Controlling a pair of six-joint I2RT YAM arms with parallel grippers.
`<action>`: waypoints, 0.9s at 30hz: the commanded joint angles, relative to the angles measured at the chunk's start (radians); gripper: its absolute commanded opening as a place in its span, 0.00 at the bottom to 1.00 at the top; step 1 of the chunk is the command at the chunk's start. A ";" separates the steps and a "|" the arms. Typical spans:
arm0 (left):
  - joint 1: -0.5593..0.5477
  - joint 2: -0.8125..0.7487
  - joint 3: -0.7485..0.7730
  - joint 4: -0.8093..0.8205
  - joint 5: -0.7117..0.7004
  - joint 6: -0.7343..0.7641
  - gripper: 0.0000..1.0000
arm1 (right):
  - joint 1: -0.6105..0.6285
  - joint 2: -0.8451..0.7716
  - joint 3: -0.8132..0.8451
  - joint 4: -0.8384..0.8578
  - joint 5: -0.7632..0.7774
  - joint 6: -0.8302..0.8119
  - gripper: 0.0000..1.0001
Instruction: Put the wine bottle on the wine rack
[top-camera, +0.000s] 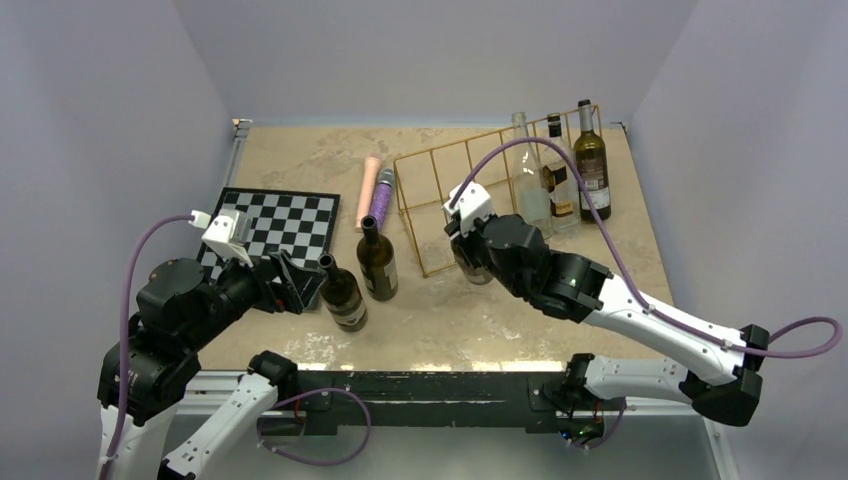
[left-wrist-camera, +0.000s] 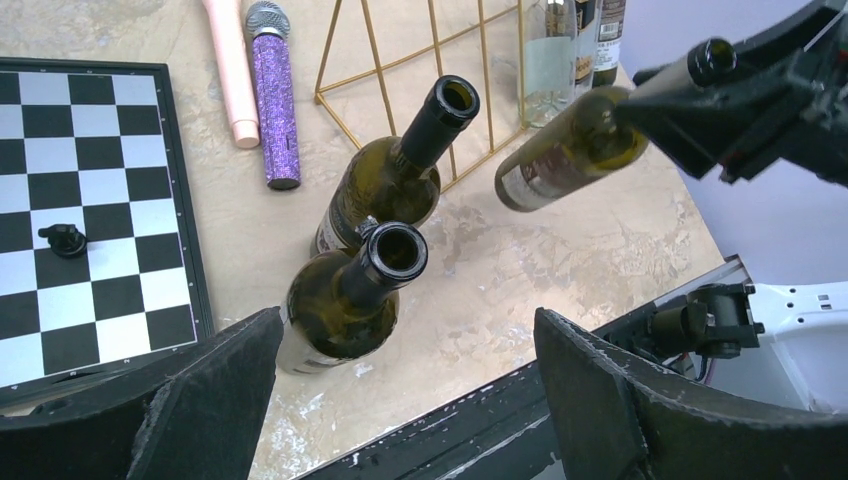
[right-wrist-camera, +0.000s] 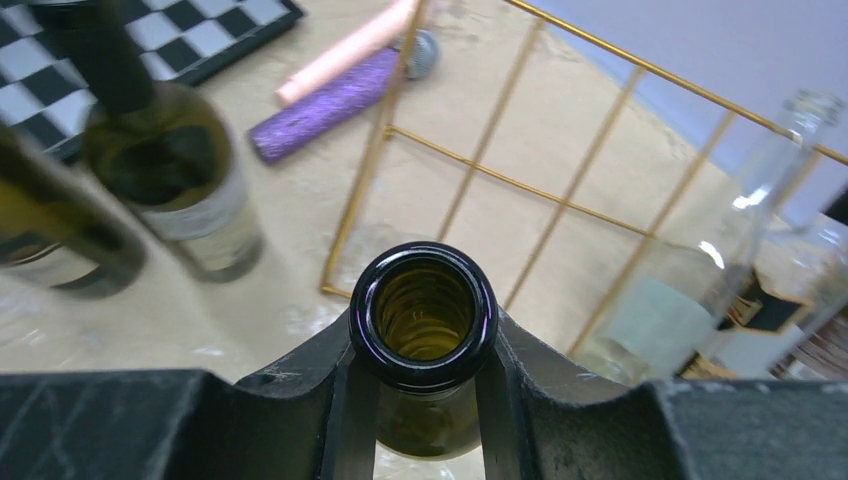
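My right gripper (right-wrist-camera: 424, 352) is shut on the neck of a dark green wine bottle (right-wrist-camera: 424, 310), whose open mouth faces the wrist camera. In the left wrist view this wine bottle (left-wrist-camera: 565, 155) hangs tilted above the table, off the surface. From above, the right gripper (top-camera: 466, 238) holds it at the near edge of the wine rack (top-camera: 470, 185), a golden wire frame with several bays. My left gripper (left-wrist-camera: 400, 400) is open and empty, just left of two upright wine bottles (top-camera: 343, 293) (top-camera: 377, 258) standing on the table.
A chessboard (top-camera: 285, 222) lies at the left with one black piece (left-wrist-camera: 65, 240) on it. A pink cylinder (top-camera: 371, 188) and a purple microphone (top-camera: 382, 198) lie between board and rack. Three upright bottles, one clear (top-camera: 527, 180), stand at the rack's right end.
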 joint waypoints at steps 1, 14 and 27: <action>-0.004 0.001 0.006 0.036 0.021 -0.003 0.99 | -0.099 -0.059 0.060 0.046 0.091 0.012 0.00; -0.004 0.000 0.002 0.048 0.020 0.006 0.99 | -0.363 -0.071 0.035 0.075 -0.039 0.060 0.00; -0.004 -0.005 0.016 0.034 0.017 0.009 0.99 | -0.487 0.075 0.150 0.055 -0.151 0.122 0.00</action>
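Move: The wine bottle already hangs by its neck in the right hand. The free place it is being taken to, on the rack's front beside the clear bottle, lies about 16 cm ahead, 11 cm to the right and 16 cm below. The clear bottle is some 21 cm ahead and 17 cm right; a standing wine bottle is 19 cm left and 3 cm ahead. From the left hand, the free place is about 26 cm ahead, 43 cm right. The wine bottle is carried to the right and forward, about 10 cm each way, towards the free place beside the clear bottle. The right hand keeps its pinch on the neck, turning some 20 degrees clockwise. It rises about 2 cm on the way, then sinks about 4 cm as the sideways travel dies out, the fingers tipping slightly down. ##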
